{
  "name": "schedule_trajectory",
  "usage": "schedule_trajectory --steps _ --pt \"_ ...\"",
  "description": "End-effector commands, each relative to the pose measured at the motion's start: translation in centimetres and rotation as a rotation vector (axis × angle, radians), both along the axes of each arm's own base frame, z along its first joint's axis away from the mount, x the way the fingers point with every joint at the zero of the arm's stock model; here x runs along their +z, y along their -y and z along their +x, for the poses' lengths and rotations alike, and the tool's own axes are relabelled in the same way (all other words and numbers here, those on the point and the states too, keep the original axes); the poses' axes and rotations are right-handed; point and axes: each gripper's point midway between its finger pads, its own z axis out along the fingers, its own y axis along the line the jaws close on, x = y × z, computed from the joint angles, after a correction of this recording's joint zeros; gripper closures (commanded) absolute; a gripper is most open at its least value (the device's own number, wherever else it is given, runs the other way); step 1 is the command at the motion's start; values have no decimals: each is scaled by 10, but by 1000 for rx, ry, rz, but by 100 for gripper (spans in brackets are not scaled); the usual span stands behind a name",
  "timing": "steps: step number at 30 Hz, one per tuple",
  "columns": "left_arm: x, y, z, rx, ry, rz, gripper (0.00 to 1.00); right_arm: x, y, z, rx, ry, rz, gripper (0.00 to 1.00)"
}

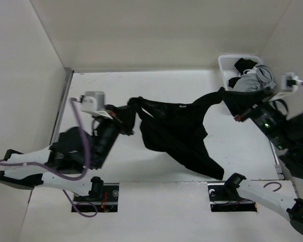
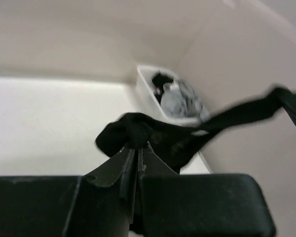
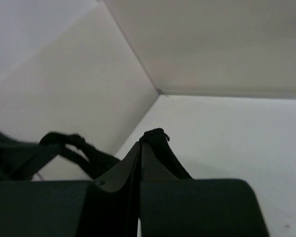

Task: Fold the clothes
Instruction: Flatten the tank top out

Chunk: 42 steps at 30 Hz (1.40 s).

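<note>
The clothes (image 1: 177, 126), one plain black garment, hang stretched between my two grippers above the white table (image 1: 111, 85), the lower part drooping toward the near edge. At the garment's left end, my left gripper (image 1: 135, 107) is shut on it. In the left wrist view a black bunch of cloth (image 2: 133, 129) sits pinched at the tips of the left gripper (image 2: 137, 146), and a band of it runs off to the right. My right gripper (image 1: 228, 98) is shut on the garment's right end. The right wrist view shows a small fold of the cloth (image 3: 155, 134) at the tips of the right gripper (image 3: 140, 144).
A white mesh basket (image 1: 225, 64) with grey and black laundry (image 1: 252, 80) stands at the back right corner, right beside my right gripper; it also shows in the left wrist view as the basket (image 2: 147, 88). Pale walls close the table on three sides.
</note>
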Motion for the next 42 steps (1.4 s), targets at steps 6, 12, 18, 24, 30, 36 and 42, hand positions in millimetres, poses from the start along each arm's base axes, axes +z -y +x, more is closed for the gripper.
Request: schedule_trajectory --steps 6,12,18,24,30,36,42 --pt "117 -47 7 166 235 45 100 109 53 -82 84 250 174 100" --pt "189 -41 -14 170 407 13 99 129 49 -82 100 275 196 100" --pt "195 -55 5 332 482 28 95 93 2 -10 15 187 74 100" --pt "87 -44 109 569 382 241 93 26 -27 125 -53 -4 30 100" --pt "-38 -50 263 507 100 289 93 -64 -20 272 -142 -230 -39 100" --pt "-49 -64 394 548 37 332 90 -112 1 388 -230 -348 -52 99" --pt "-68 -62 421 529 -25 383 44 -112 9 387 -285 -308 -32 52"
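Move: The far strip of the table, where the held edge of the tank top is bound, lies about 45 cm ahead of the left hand, 7 cm left and 45 below; from the right hand it is some 41 cm ahead, nearly in line, 50 below. Both already hold the top, its hanging body centred about 13 cm right of the left hand, 4 ahead and 18 below. The clothes basket stands roughly 43 cm ahead and 31 right of the right hand, 44 below. Up first, the left hand by some 17 cm and the right up and back, both still pinching the tank top high; then both swing it fast forward, close to 50 cm, and down towards the table's far strip. The left wrist turns counter-clockwise and rolls its left side up, the right tips down about 30 degrees. As they slow, both grippers open about halfway; the right lets go of its corner, while the left's stays at one finger. ##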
